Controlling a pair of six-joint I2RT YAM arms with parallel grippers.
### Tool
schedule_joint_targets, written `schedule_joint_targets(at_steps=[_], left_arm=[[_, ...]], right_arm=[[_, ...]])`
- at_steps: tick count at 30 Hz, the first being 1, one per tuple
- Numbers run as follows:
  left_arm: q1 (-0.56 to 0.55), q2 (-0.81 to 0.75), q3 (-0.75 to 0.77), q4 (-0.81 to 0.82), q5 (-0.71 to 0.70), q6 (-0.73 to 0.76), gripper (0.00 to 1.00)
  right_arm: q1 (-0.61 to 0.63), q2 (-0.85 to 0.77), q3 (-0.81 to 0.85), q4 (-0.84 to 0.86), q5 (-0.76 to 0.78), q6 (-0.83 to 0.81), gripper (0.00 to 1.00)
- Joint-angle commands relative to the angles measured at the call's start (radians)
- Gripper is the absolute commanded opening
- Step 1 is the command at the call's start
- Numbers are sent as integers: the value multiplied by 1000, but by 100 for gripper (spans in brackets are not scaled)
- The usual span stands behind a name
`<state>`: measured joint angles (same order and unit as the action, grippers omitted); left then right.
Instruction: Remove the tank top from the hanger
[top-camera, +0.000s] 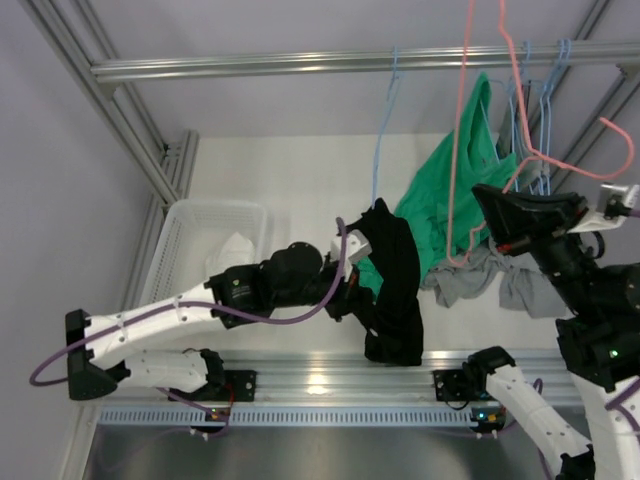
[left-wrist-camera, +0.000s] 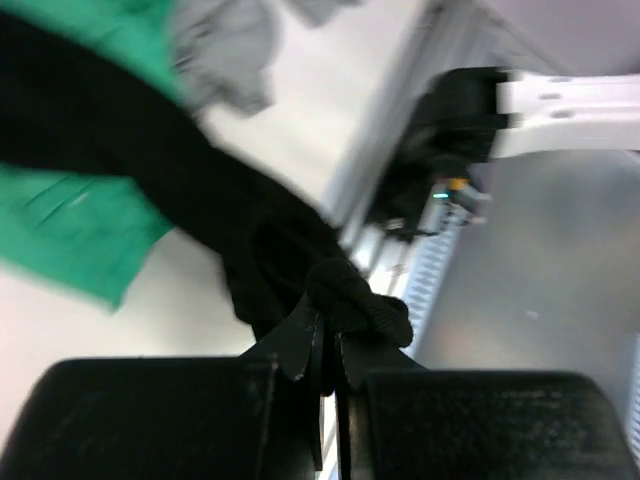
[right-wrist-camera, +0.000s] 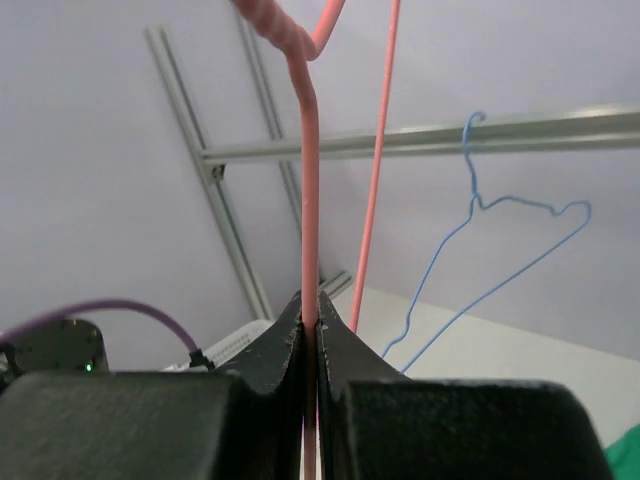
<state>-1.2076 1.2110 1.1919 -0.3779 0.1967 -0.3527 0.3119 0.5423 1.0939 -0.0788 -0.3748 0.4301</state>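
The black tank top (top-camera: 395, 280) hangs in a bunched strip from my left gripper (top-camera: 350, 280), which is shut on a fold of it (left-wrist-camera: 355, 300) above the table's near edge. In the left wrist view the cloth (left-wrist-camera: 230, 230) trails away from the left gripper (left-wrist-camera: 327, 345). The pink wire hanger (top-camera: 455, 130) is held up at the right, and my right gripper (top-camera: 600, 195) is shut on its wire (right-wrist-camera: 309, 200). In the right wrist view the right gripper (right-wrist-camera: 310, 310) has the wire running straight up from between its jaws. The tank top appears apart from the hanger.
A green garment (top-camera: 450, 200) and a grey one (top-camera: 480, 280) are at the right, behind the pink hanger. A white basket (top-camera: 190, 225) stands at the left. Blue wire hangers (top-camera: 378, 150) (top-camera: 540, 100) hang from the metal rail (top-camera: 300, 65) across the back.
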Motion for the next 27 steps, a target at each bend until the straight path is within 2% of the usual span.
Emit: schedule_joint_targets(at_steps=[1,3,6,8,9,10,11,12,14,15,20,23,27], left_arm=[[10,-175,-166,22,-402,-64,0],[10,-225,-239,22,-502,-71,0],[11,-243,-339,22,-635,-103,0],[11,-258,-382,23,-658,-123,0],[11,-266,-393,24,-681,-129,1],[11,-274,-400,22,-692,-134,7],[11,-295,-413,20,-703,-137,14],[13,-307,-416,17,-724,-138,50],[14,-339,-416,1,-752,-150,95],[17,-347,-407,-21,-764,-152,99],[20,-390,-357,-98,-824,-143,99],[20,-419,-351,-108,-841,-127,99],[22,-439,-350,-121,-846,-124,99]], right_arm=[[7,-7,208,-224,169,-98,0],[6,-16,248,-399,218,-126,0],[6,-22,276,-553,275,-157,0],[7,-22,261,-647,271,-169,0],[7,-24,250,-667,239,-171,0],[7,-19,233,-697,222,-168,0],[7,-19,227,-713,208,-168,0],[7,-18,221,-728,200,-165,0],[7,-16,204,-760,214,-162,0],[7,-16,196,-766,217,-163,0],[7,44,161,-754,217,-163,0],[7,128,184,-734,269,-182,0],[9,226,245,-623,315,-179,0]])
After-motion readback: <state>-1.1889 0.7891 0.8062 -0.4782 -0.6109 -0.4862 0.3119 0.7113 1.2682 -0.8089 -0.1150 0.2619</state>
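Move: The left gripper holds the gathered end of the black tank top. The spot to lay it is bare table about 5 cm ahead, 12 cm to its left and 28 cm below; the rest already lies 12 cm ahead, 10 cm right. The white basket is 18 cm ahead, 39 cm left. From the right gripper, holding the empty pink hanger, the hanging green top is roughly 18 cm ahead, 3 cm right, 32 cm below. Sweep the left gripper left and forward towards the basket while sinking about 10 cm, drawing the black tank top's end across, then open wide to let go and rise a little, still easing left. Keep the pink hanger pinched in the right gripper: lift slightly back and right, then lower it some 17 cm and push forward towards the green top, tipping the fingers down about 35 degrees. ##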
